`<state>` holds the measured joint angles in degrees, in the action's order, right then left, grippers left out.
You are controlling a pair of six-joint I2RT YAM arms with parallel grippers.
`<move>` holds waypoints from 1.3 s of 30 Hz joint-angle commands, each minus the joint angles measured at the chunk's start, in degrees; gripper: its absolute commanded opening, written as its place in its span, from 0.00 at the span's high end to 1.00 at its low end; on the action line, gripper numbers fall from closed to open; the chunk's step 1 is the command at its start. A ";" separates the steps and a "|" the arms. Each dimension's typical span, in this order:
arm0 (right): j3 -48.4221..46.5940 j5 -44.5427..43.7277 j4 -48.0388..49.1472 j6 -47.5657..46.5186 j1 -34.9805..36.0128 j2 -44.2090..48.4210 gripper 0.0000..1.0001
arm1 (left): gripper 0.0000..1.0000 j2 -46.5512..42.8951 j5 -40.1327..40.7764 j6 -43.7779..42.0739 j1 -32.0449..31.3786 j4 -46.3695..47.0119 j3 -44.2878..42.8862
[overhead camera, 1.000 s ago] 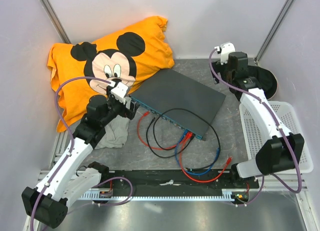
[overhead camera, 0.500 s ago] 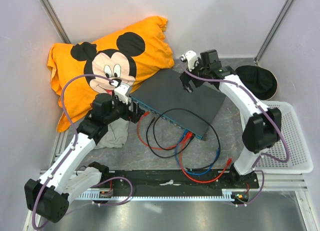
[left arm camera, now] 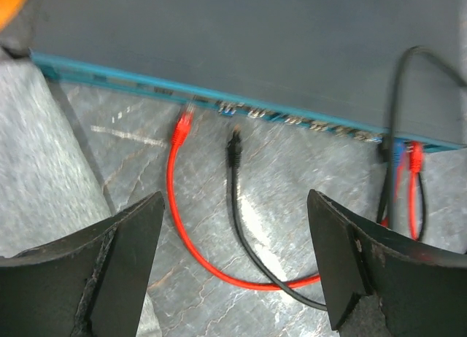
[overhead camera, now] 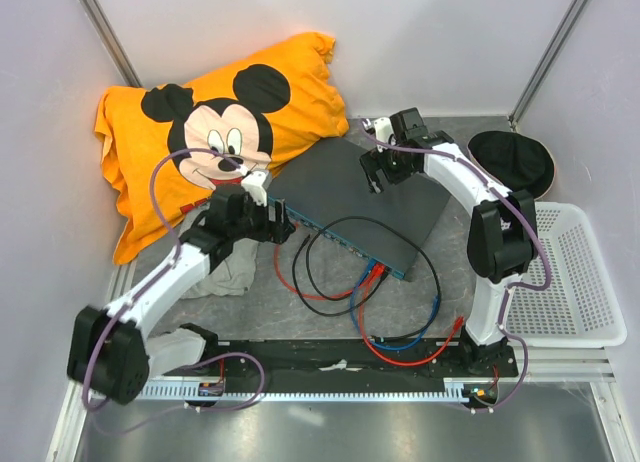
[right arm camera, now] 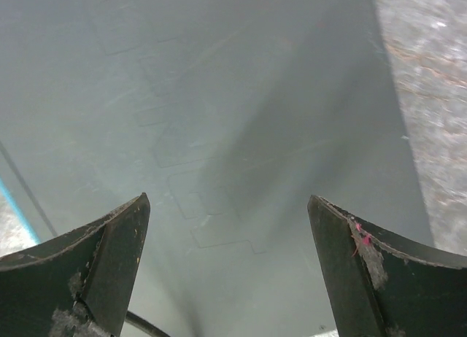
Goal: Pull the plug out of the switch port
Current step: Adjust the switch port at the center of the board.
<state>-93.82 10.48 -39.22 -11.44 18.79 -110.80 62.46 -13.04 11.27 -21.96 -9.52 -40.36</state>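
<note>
The switch (overhead camera: 365, 192) is a flat dark grey box lying diagonally, its teal socket face (left arm camera: 292, 122) toward the left arm. My left gripper (overhead camera: 280, 227) is open and empty just in front of that face (left arm camera: 237, 279). A red plug (left arm camera: 184, 125) sits at a socket near the face's left end; blur hides whether it is seated. A black plug (left arm camera: 233, 144) lies loose on the mat beside it. Blue (left arm camera: 398, 158) and red (left arm camera: 416, 156) plugs sit in sockets further right. My right gripper (overhead camera: 382, 172) is open and empty above the switch's top (right arm camera: 219, 96).
An orange Mickey pillow (overhead camera: 220, 122) lies behind the switch. A grey cloth (overhead camera: 232, 267) is under my left arm. Red, black and blue cables loop on the mat (overhead camera: 400, 337). A black round cap (overhead camera: 515, 162) and a white basket (overhead camera: 575, 282) stand at the right.
My right arm has swung left from beside the black cap to over the switch's top. My left gripper has shifted right and lower toward the teal face.
</note>
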 commanded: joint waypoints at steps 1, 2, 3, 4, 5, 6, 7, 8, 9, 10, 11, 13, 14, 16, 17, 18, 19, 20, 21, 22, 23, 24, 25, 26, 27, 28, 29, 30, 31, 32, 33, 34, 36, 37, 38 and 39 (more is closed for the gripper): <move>-3.12 -5.03 1.52 1.07 -1.47 0.86 0.02 | 0.15 10.74 2.14 4.37 0.16 -1.20 -6.64; -3.82 -5.03 1.43 0.90 -2.43 0.42 0.02 | 0.16 12.84 2.40 5.07 0.16 -1.64 -7.62; -5.30 -4.94 1.26 0.20 -2.96 -0.37 0.02 | 0.16 14.87 2.84 5.86 0.25 -1.12 -8.33; -6.02 -5.03 1.34 -0.16 -3.92 -0.73 0.02 | 0.16 15.41 4.06 7.09 0.25 0.19 -8.16; -6.63 -4.86 1.34 -0.51 -4.45 -1.25 0.02 | 0.16 15.85 4.59 7.19 0.25 2.55 -7.98; -7.86 -4.68 1.34 -0.77 -4.98 -2.21 0.02 | 0.17 16.29 4.95 6.84 0.25 3.36 -8.07; -8.56 -4.59 1.25 -1.04 -5.51 -2.75 0.02 | 0.19 17.95 6.78 5.53 0.16 3.45 -8.59; -9.27 -4.50 1.25 -1.13 -6.56 -3.27 0.02 | 0.21 18.75 8.54 4.91 0.25 2.93 -9.29; -10.67 -4.16 1.51 -1.04 -7.09 -4.50 0.02 | 0.25 19.71 10.30 4.47 0.59 2.49 -10.60; -11.20 -3.54 1.78 -0.43 -8.31 -5.03 0.02 | 0.26 21.81 12.84 4.03 0.86 1.79 -11.49; -11.73 -3.45 1.95 -0.08 -8.67 -5.65 0.02 | 0.28 23.22 16.52 4.03 1.04 0.57 -12.54; -12.35 -6.08 3.53 0.72 -9.29 -6.70 0.03 | 0.39 25.42 19.71 4.38 1.91 -2.17 -15.44; -12.35 -6.61 4.15 0.81 -9.55 -6.88 0.05 | 0.42 27.26 19.11 4.38 2.35 -2.26 -16.06; -12.61 -8.80 5.91 0.72 -9.64 -7.85 0.10 | 0.49 28.85 17.09 4.12 2.88 -1.38 -17.47; -13.57 -9.07 6.17 0.20 -9.65 -9.07 0.12 | 0.55 30.34 16.21 4.11 2.97 -0.94 -17.91; -14.10 -9.25 6.18 -0.33 -9.65 -9.69 0.15 | 0.65 31.40 15.33 4.11 3.06 -0.59 -19.04; -14.72 -9.08 6.09 -0.86 -9.65 -10.48 0.21 | 0.72 32.28 13.32 4.11 3.15 -0.50 -19.75; -15.51 -9.25 6.09 -1.21 -9.65 -11.53 0.24 | 0.79 33.25 11.91 4.11 3.32 -0.50 -20.54; -15.69 -9.60 6.09 -1.74 -9.65 -12.06 0.26 | 0.92 34.91 11.11 4.03 3.32 -0.50 -21.85; -15.78 -10.04 6.09 -1.92 -9.56 -12.42 0.31 | 0.94 35.54 10.23 3.94 3.32 -0.41 -22.30; -15.52 -10.13 6.09 -2.27 -9.64 -12.85 0.33 | 0.95 36.24 10.05 3.68 3.32 -0.50 -22.83; -15.25 -10.13 6.00 -2.36 -9.73 -12.95 0.33 | 0.96 37.55 9.44 3.41 3.32 -0.50 -23.70; -14.99 -10.13 6.09 -2.36 -9.82 -12.95 0.34 | 0.96 38.35 8.56 2.71 3.32 -0.50 -24.06; -14.20 -10.13 6.00 -2.44 -9.91 -12.95 0.34 | 0.96 39.14 8.03 2.45 3.32 -0.50 -24.59; -13.76 -10.13 6.00 -2.36 -10.00 -12.77 0.34 | 0.96 39.75 7.94 2.36 3.32 -0.59 -25.38; -13.32 -10.13 6.00 -2.36 -10.35 -12.68 0.34 | 0.97 41.07 7.68 2.44 3.32 -0.68 -25.73; -12.19 -10.13 6.00 -2.27 -10.44 -12.42 0.34 | 0.97 41.60 7.42 2.44 3.32 -0.24 -26.08; -11.65 -10.13 5.91 -2.27 -10.52 -12.16 0.34 | 0.97 42.39 7.15 2.44 3.24 -0.15 -26.78; -11.13 -10.13 5.82 -2.36 -10.70 -12.07 0.34 | 0.97 43.62 6.89 2.62 3.23 0.02 -27.22; -9.99 -10.13 5.74 -2.44 -10.70 -11.72 0.34 | 0.97 44.32 6.71 2.62 3.23 0.37 -27.66; -9.37 -10.13 5.74 -2.62 -10.79 -11.54 0.34 | 0.97 44.85 6.62 2.62 3.06 0.55 -28.63; -8.93 -10.13 5.65 -2.71 -10.87 -11.37 0.34 | 0.97 46.25 6.71 2.27 2.88 0.55 -29.16; -7.70 -10.13 5.65 -2.71 -10.88 -10.93 0.34 | 0.97 47.31 6.54 1.74 2.62 -0.05 -31.34; -7.61 -11.61 5.65 -2.80 -10.88 -10.84 0.33 | 0.97 47.84 6.53 1.65 2.62 -0.76 -32.14; -7.52 -11.80 5.65 -2.71 -11.05 -10.75 0.33 | 0.98 47.50 6.45 1.83 2.62 -1.46 -32.85; -7.69 -12.23 5.82 -2.71 -10.96 -10.66 0.34 | 0.98 46.80 6.36 1.74 2.62 -2.42 -32.77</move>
<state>-102.15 0.93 -33.43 -13.69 8.05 -123.59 105.12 -4.78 14.28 -18.15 -19.03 -70.46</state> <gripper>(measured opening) 0.666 0.029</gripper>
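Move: The switch's front edge near its left corner lies about 13 cm ahead of my left hand, 1 cm left and 11 cm below. Close by that left hand, near table height, are the loose red plug (8 cm ahead, 5 right), the loose black plug (5 ahead, 9 right) and the grey cloth (2 ahead, 11 left). From my right hand, the stretch of the switch's back edge I want is 9 cm ahead, 11 right and 7 below. I dip my left hand, then drive it forward, some 12 cm out and 9 cm down in all, shutting its fingers and tipping them about 20 degrees further down, until the closed tips meet the switch's front edge. Meanwhile my right hand swings about 10 cm right and forward over the switch's top to its back edge, narrows its fingers by a third, then sinks and eases slightly back, one finger either side of that edge. ##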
